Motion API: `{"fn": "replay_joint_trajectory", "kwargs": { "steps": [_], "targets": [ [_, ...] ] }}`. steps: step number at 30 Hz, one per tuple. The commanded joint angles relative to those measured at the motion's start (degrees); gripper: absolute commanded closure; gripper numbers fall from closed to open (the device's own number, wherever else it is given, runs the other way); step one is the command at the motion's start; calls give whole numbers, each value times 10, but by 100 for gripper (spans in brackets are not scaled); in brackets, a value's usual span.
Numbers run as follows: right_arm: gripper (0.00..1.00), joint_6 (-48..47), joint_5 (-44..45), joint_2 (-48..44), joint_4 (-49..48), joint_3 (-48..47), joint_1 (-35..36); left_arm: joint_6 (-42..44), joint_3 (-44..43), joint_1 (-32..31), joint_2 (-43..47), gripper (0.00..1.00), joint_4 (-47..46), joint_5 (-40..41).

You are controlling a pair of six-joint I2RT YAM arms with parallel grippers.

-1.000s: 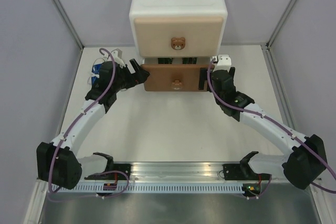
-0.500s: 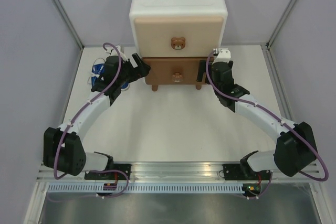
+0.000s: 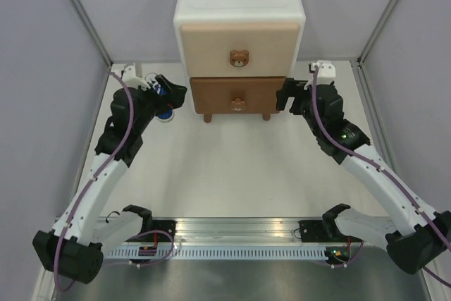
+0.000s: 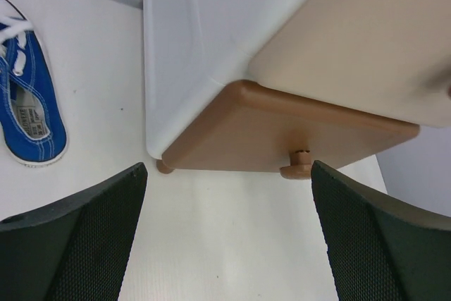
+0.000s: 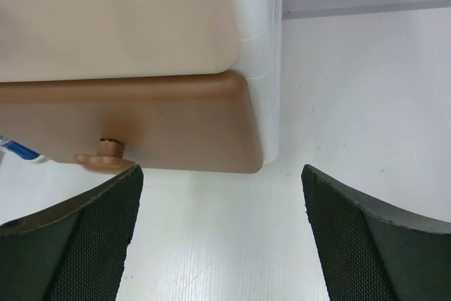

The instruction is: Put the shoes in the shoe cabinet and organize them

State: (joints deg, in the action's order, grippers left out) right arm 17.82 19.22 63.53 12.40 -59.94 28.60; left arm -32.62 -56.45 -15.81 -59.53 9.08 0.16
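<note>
The shoe cabinet (image 3: 239, 5) stands at the back of the table with its beige upper drawer (image 3: 238, 44) and brown lower drawer (image 3: 238, 94) both closed. Two blue shoes (image 4: 28, 114) with white laces lie on the table left of the cabinet. From above, only part of one blue shoe (image 3: 165, 113) shows under my left arm. My left gripper (image 3: 173, 94) is open and empty at the lower drawer's left corner. My right gripper (image 3: 285, 96) is open and empty at its right corner. The lower drawer's knob (image 4: 297, 168) shows between the left fingers.
The cabinet rests on small brown feet (image 4: 164, 168). Grey walls (image 3: 42, 47) enclose the table on the left, right and back. The arms' bases sit on a metal rail (image 3: 239, 234) at the near edge. A blue sliver (image 5: 17, 149) shows beyond the lower drawer in the right wrist view.
The brown lower drawer was pulled out and is now pushed shut. Both grippers have drawn away from its front, the left to the left and the right to the right.
</note>
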Motion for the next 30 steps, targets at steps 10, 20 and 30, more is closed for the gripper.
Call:
{"fn": "replay_joint_trajectory", "kwargs": {
  "steps": [10, 20, 30],
  "targets": [
    [4, 3, -44, -96, 131, -49, -3, 104, 34, 3, 265, 0, 227, 65],
    [5, 0, 40, 4, 115, -179, 103, 98, 100, 3, 324, 0, 251, 93],
    [7, 6, 173, 144, 99, -316, 216, 119, 142, 3, 318, 0, 241, 113]
  ]
}}
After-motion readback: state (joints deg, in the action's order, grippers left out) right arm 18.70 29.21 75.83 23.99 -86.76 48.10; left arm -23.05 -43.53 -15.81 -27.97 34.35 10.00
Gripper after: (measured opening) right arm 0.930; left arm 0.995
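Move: The upper drawer's bear knob is about 15 cm to the right hand's left, 5 cm ahead and some 9 cm above; the lower drawer's bear knob is straight beneath that knob, roughly 9 cm below this hand. From the left hand the upper bear knob is about 18 cm right, 5 cm ahead and 8 cm up. The nearer blue shoe is some 14 cm ahead of the left hand, 14 cm left and 18 cm below. The upper drawer's bear knob is what the open right hand nears: it backs about 5 cm off the shut lower drawer while rising, then swings some 12 cm left and climbs further, turning about 10 degrees counter-clockwise, touching nothing. The open left hand withdraws roughly 13 cm back and 7 cm left, rising briefly before sinking. ##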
